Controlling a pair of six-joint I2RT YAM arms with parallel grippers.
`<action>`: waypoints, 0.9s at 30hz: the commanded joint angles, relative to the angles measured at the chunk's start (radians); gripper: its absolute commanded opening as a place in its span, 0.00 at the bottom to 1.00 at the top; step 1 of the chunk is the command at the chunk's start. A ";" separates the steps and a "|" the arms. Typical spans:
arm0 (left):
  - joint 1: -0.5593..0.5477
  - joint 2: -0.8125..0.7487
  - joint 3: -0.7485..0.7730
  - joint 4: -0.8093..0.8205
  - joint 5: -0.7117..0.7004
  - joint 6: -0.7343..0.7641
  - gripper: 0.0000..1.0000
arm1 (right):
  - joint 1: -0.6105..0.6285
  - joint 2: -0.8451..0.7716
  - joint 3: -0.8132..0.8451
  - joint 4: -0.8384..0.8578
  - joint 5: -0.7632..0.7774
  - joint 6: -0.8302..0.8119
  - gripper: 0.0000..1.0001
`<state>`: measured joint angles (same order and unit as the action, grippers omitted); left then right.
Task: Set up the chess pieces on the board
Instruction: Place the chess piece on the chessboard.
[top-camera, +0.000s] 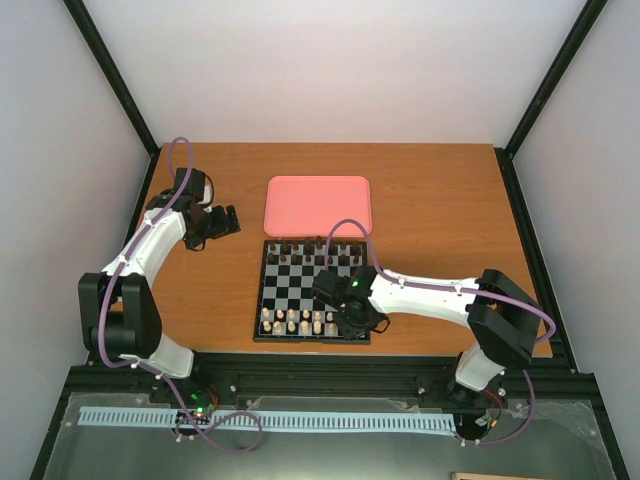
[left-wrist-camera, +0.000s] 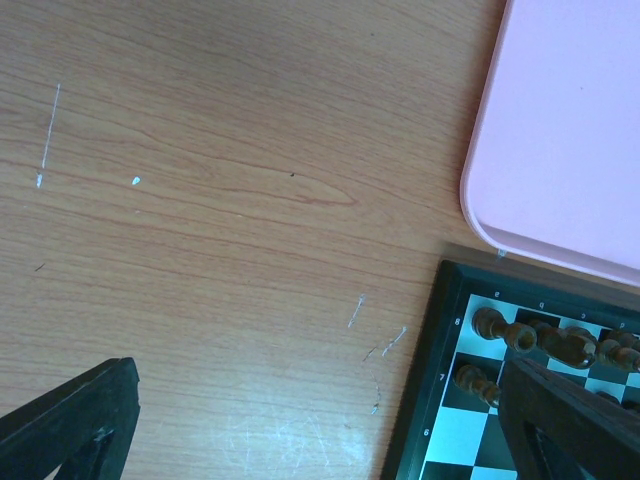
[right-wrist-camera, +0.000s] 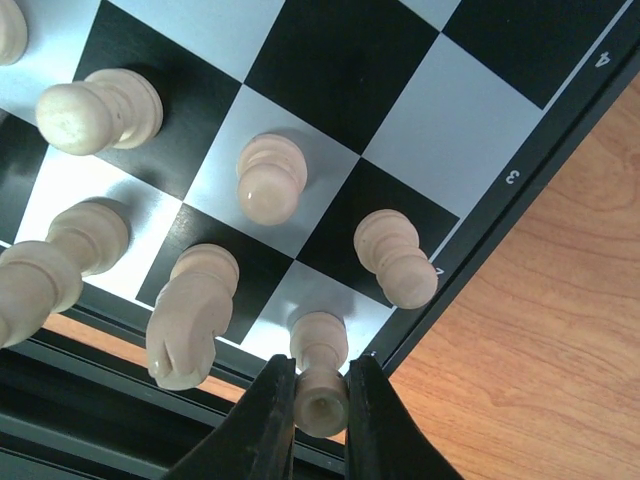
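Note:
The board (top-camera: 258, 300) lies in the middle of the table. Several cream-white chess pieces (top-camera: 298, 322) stand in its two near rows. My right gripper (top-camera: 357, 325) hangs over the board's near right corner. In the right wrist view that gripper (right-wrist-camera: 321, 385) is shut on the top of a cream piece (right-wrist-camera: 318, 350) standing upright on the white corner square of the board (right-wrist-camera: 340, 60). A knight (right-wrist-camera: 190, 315) stands on the neighbouring square. My left gripper (top-camera: 222, 222) is open over bare wood left of the board (left-wrist-camera: 420, 420), holding nothing.
Dark brown pieces (top-camera: 300, 250) fill the board's far rows; some show in the left wrist view (left-wrist-camera: 510, 335). A pink tray (top-camera: 318, 204) lies just beyond the board, its corner (left-wrist-camera: 570, 130) close to my left gripper. Black frame posts stand at the table's corners.

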<state>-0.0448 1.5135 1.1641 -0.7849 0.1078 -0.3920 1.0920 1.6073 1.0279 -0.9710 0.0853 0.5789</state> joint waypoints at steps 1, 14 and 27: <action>-0.003 -0.006 0.009 0.004 -0.006 0.015 1.00 | 0.011 0.033 -0.009 0.036 0.019 -0.014 0.09; -0.001 -0.008 0.013 -0.004 -0.009 0.016 1.00 | 0.011 -0.021 0.045 -0.023 0.033 -0.034 0.31; -0.003 -0.021 0.035 -0.025 0.003 0.021 1.00 | -0.007 -0.133 0.297 -0.249 0.151 0.007 0.88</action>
<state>-0.0448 1.5135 1.1645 -0.7864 0.1047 -0.3885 1.0935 1.4975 1.2243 -1.1305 0.1513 0.5758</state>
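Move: The white rook is already between the right fingertips over the near right corner square, its middle only about 1 cm below the hand point. The knight stands some 3 cm to the hand's left, level with it; one pawn is about 3 cm ahead, and a second pawn about 3 cm ahead and 3 cm left. From the left hand, the rook lies roughly 22 cm back, 26 cm right and 10 cm below. The rook is let go on its corner square: the right fingers first ease open around it while the hand all but stays in place. The hand then lifts away ever faster, about 8 cm up, drifting slightly forward over the board. The fingers spread well apart on the way and the fingertips swing a little forward and left, less than 10 degrees or so. ##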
